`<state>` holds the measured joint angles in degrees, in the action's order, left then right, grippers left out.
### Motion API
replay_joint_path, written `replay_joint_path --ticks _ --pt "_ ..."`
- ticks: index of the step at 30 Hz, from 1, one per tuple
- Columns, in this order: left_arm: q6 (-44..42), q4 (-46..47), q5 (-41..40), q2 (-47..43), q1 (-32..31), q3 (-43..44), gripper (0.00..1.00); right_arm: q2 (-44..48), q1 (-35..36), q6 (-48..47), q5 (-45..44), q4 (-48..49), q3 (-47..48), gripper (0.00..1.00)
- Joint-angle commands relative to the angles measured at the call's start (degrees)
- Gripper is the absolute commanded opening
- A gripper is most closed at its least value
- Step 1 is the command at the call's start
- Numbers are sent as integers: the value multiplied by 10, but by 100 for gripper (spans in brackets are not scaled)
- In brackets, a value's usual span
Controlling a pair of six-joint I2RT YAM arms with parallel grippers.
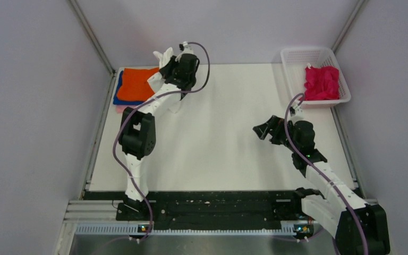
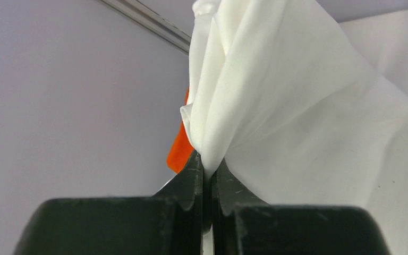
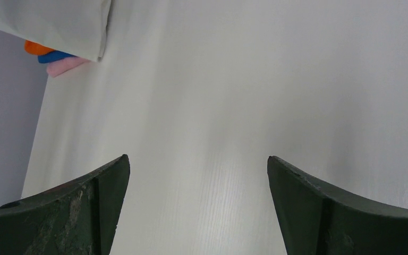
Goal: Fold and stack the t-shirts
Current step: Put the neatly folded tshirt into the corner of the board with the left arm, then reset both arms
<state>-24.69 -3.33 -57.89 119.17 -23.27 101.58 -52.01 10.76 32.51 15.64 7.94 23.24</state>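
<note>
My left gripper is raised at the far left of the table and is shut on a white t-shirt. In the left wrist view the closed jaws pinch a fold of the white cloth, which shows no print here. It hangs beside a folded stack with the orange t-shirt on top, then the blue one and the pink one. A magenta t-shirt lies crumpled in the basket. My right gripper is open and empty above bare table.
The white mesh basket stands at the back right corner. Grey walls with metal rails close the table on left, back and right. The right wrist view shows the white shirt's edge and the stack's orange, blue and pink edges.
</note>
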Motion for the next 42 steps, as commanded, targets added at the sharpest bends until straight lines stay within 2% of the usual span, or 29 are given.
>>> replay_joint_path --ticks 1,5,10,16,24,28,30,31,32,33,34,38,42 --pt "-47 43 12 -52 9 47 0 11 5 -8 -11 10 7 99" --pt "-33 36 11 -61 24 70 0 7 5 -7 -8 9 8 99" --pt "19 -38 49 -77 44 105 0 7 6 -6 -10 10 9 99" --pt "62 -58 72 -89 77 98 0 10 5 -6 -17 10 7 99" --pt "147 -76 163 -63 162 69 0 7 6 -13 -34 3 9 99" --pt "186 -104 178 -20 204 92 0 7 5 -17 -46 -7 12 99" --pt "197 -101 156 1 218 101 0 7 5 -20 -50 -11 14 99" --pt "193 -93 143 10 223 100 13 7 6 -21 -53 -14 16 99" --pt "188 -85 131 20 227 103 41 8 6 -23 -55 -17 19 99" --pt "183 -85 131 28 228 108 85 9 6 -24 -56 -21 20 99" --pt "185 -94 132 36 229 117 97 9 6 -25 -58 -24 22 99" --pt "239 -146 152 34 250 151 99 11 6 -25 -69 -35 26 99" --pt "302 -164 232 -24 251 122 99 19 6 -22 -69 -46 30 99"
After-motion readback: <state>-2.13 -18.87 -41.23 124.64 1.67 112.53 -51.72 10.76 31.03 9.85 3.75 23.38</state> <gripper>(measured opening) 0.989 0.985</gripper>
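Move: The left hand already holds the folded white t-shirt. The orange t-shirt, where it is to be laid, lies about 12 cm to this hand's left, 5 cm ahead and 17 cm below. Under it are the blue t-shirt, a centimetre nearer the base, and the pink one, some 4 cm nearer. The board's far left corner is roughly 16 cm ahead and 23 cm left of the hand. From the right hand the orange t-shirt is about 32 cm ahead, 57 cm left and 9 cm lower. Rising some 7 cm first, the left hand swings left in an arc, about 20 cm in all, carrying the white t-shirt across the orange one. It then sinks about 11 cm, its left side dipping some 20 degrees as it turns slightly counter-clockwise, and the fingers open wide on the way down to let the shirt go. The right hand, still open and empty, drifts a couple of centimetres right and down. ##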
